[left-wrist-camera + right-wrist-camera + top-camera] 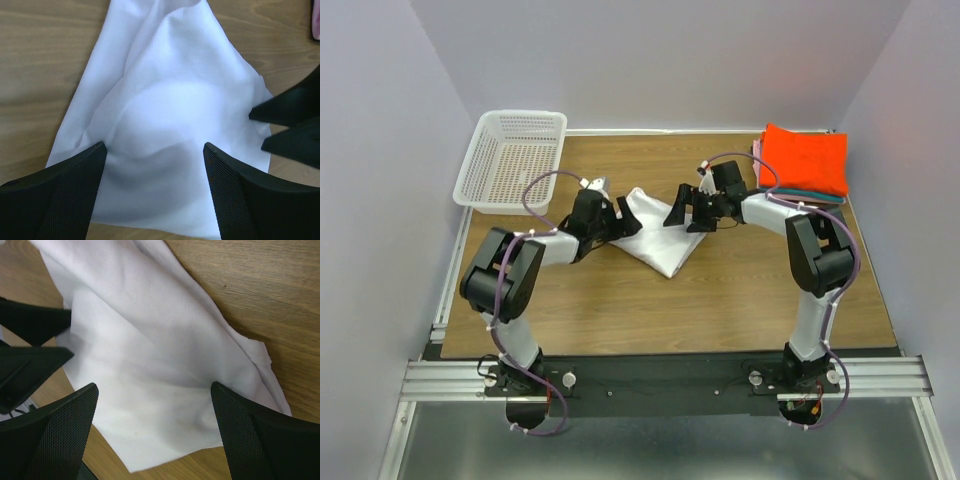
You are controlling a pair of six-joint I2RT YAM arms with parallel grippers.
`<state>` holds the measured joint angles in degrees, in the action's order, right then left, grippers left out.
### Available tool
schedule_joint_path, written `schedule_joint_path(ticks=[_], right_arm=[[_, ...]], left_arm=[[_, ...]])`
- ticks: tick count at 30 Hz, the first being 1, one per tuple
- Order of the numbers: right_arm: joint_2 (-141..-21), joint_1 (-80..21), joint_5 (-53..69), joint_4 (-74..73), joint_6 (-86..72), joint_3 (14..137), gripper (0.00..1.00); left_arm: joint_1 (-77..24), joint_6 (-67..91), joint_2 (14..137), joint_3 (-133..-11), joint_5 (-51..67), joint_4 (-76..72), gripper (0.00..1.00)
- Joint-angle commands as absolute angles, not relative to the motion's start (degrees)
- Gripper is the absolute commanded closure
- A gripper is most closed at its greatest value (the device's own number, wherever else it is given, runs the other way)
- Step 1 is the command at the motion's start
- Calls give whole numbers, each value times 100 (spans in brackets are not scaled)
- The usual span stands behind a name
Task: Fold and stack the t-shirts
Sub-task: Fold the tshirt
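A white t-shirt (658, 238) lies partly folded in a rough diamond on the wooden table (720, 300). It also shows in the left wrist view (170, 115) and the right wrist view (150, 355). My left gripper (620, 215) is open over the shirt's left corner, its jaws wide apart above the cloth (155, 147). My right gripper (688, 215) is open over the shirt's right corner, jaws wide apart (155, 387). A stack of folded shirts, orange-red on top (805, 158) with teal (815, 197) and pink edges beneath, lies at the back right.
A white plastic mesh basket (513, 155) stands at the back left, partly off the table. Grey walls close in the back and sides. A metal rail (660, 375) holds the arm bases at the near edge.
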<state>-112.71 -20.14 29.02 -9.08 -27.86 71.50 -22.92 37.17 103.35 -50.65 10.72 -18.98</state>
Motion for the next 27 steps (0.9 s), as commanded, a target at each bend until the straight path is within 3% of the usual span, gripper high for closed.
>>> schedule_joint_path(ticks=[1,8,15,27], right_arm=[[-11207,-1995,2540,-1195,-2207,6961,0],[-10530,-1995,2655,-1652,-1652,6856,0],[-9336,-2021,2856,-1644,-2082,6329,0],[-9167,-2065,3638,-1328,-2540,5775,0]], left_arm=[[-2443,4025,9803,-4098,1345,-1827,13],[-3094,4429,8079,-3094,792,-1486,13],[-3094,4281,7041,-3690,-878,-132,12],[-3094,3753,8357,-4658,825,-1309,9]])
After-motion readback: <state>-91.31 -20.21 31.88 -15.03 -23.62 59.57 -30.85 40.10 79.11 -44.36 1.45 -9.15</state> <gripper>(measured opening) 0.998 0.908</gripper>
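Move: The half-folded white t-shirt lies askew between my hands, its middle about 7 cm to the right of my left hand and 3 cm nearer me, with my fingertips already on its left part. From my right hand, resting on its right part, that middle is some 6 cm left and 4 cm back. The white basket stands roughly 30 cm left and 14 cm ahead of my left hand; the stack of folded shirts lies about 30 cm right and 12 cm ahead of my right. With spread fingertips still on the cloth, I sweep my left hand straight back about 12 cm, dragging the shirt's left side towards me, while my right stays almost in place on the right side as a pivot, easing back only slightly. Then both hands lift clear, fingers open, rising some 7 to 10 cm: the left drifting forward again, the right farther back. ##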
